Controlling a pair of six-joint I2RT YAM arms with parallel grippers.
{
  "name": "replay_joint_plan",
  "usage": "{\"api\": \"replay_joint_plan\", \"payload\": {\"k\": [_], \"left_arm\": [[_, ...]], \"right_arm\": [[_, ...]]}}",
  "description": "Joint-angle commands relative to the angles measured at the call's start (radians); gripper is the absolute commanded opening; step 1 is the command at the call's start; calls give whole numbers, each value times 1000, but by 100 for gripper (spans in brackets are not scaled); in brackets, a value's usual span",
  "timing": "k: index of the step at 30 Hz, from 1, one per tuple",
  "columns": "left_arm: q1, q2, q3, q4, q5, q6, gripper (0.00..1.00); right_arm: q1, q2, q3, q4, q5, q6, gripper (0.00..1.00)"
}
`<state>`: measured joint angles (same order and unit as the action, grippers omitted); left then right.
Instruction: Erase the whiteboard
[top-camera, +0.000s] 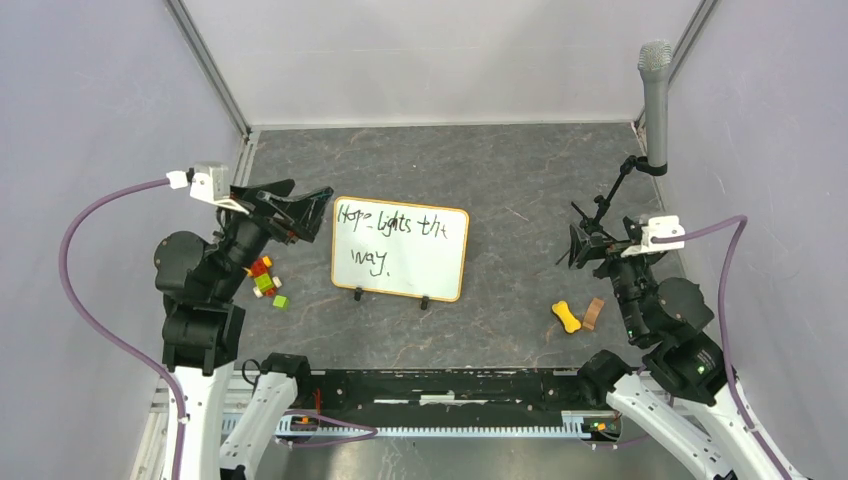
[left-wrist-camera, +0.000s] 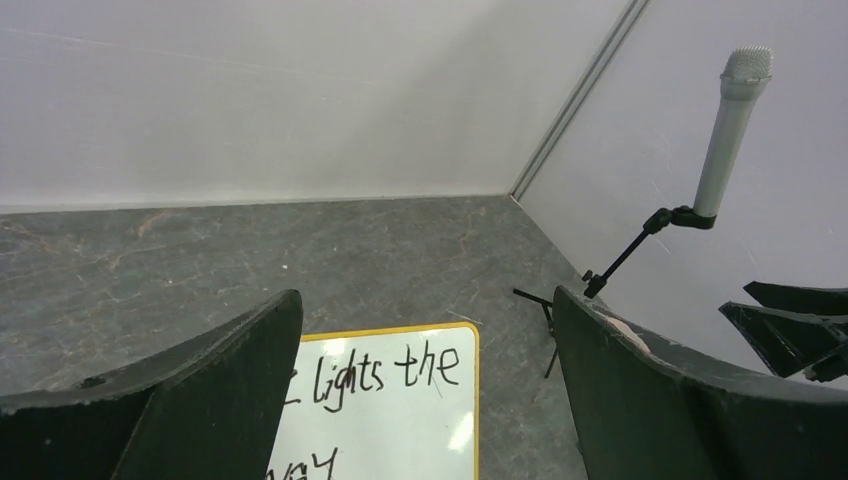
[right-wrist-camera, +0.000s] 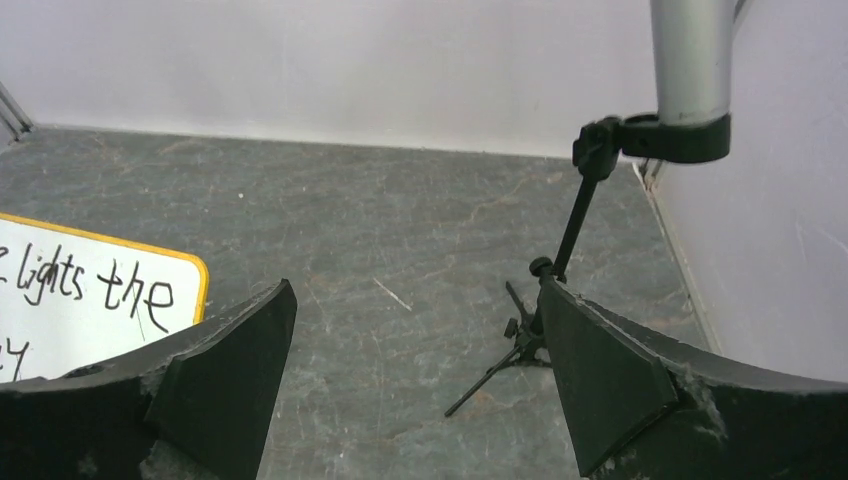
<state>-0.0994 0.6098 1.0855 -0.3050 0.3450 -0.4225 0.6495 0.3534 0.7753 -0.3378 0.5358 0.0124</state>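
Note:
The whiteboard (top-camera: 400, 250) stands on two black clip feet in the middle of the grey table, tilted back. It has an orange-yellow frame and black handwriting across it. My left gripper (top-camera: 305, 210) hovers at the board's left edge, open and holding nothing. The left wrist view shows the whiteboard (left-wrist-camera: 400, 400) low between the spread fingers of the left gripper (left-wrist-camera: 425, 300). My right gripper (top-camera: 578, 245) is well right of the board, open and empty. In the right wrist view the right gripper (right-wrist-camera: 416, 290) frames bare table, with the whiteboard (right-wrist-camera: 80, 300) at far left.
A grey microphone (top-camera: 655, 100) on a small black tripod stands at the back right, close to the right gripper. Colourful toy bricks (top-camera: 265, 280) lie left of the board. A yellow bone-shaped piece (top-camera: 566, 316) and a brown block (top-camera: 594, 314) lie at front right. Walls enclose three sides.

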Motion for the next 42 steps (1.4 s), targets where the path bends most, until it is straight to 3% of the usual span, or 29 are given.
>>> {"api": "replay_joint_plan", "payload": {"k": [1,8,12,19,24,28,34,42], "left_arm": [[6,49,-1,18,84,15,100],[2,129,-19,12,207,5,100],[-15,156,-47,12,221,19,100],[-35,161,-145,56,186,28,100],[-41,160,-187,79,189,33,100],[-58,139,-181,14,150,101,100],[-80,125,-182,-31,79,129,100],[-92,148,-199,-32,82,109,100]], "right_arm": [[-4,68,16,-69,4,92,98],[-4,62,-73,-34,-174,114,97],[-4,22,-204,31,-201,217,98],[-3,114,-418,36,-68,351,98],[-19,286,-429,-6,21,433,98],[-110,424,-391,-109,68,513,98],[-307,410,-419,-134,-177,513,98],[-319,382,-410,-197,-344,483,98]]}}
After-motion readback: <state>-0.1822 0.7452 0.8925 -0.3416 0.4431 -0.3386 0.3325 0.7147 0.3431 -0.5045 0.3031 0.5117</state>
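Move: The bone-shaped yellow eraser lies far below the right hand, about 33 cm down, some 4 cm back and 2 cm to its right; the brown block is about 6 cm right of the eraser and 1 cm farther out, and the tripod's foot stands roughly 16 cm ahead of that hand and 9 cm right. From the left hand, the whiteboard's middle is some 10 cm ahead, 10 cm right and 42 cm down, with toy blocks about 3 cm ahead and 23 cm left. The right hand drops fast, some 30 cm, towards the eraser, bowing out to its left and then swinging back right on the way down while the wrist tips about 50 degrees to aim the wide-open fingers at the table; it levels off just above the eraser, with no touch to be seen. Meanwhile the left hand, also wide open, sinks about 13 cm and eases forward and right towards the whiteboard, tipping its fingers moderately down, and slows well above the board. ##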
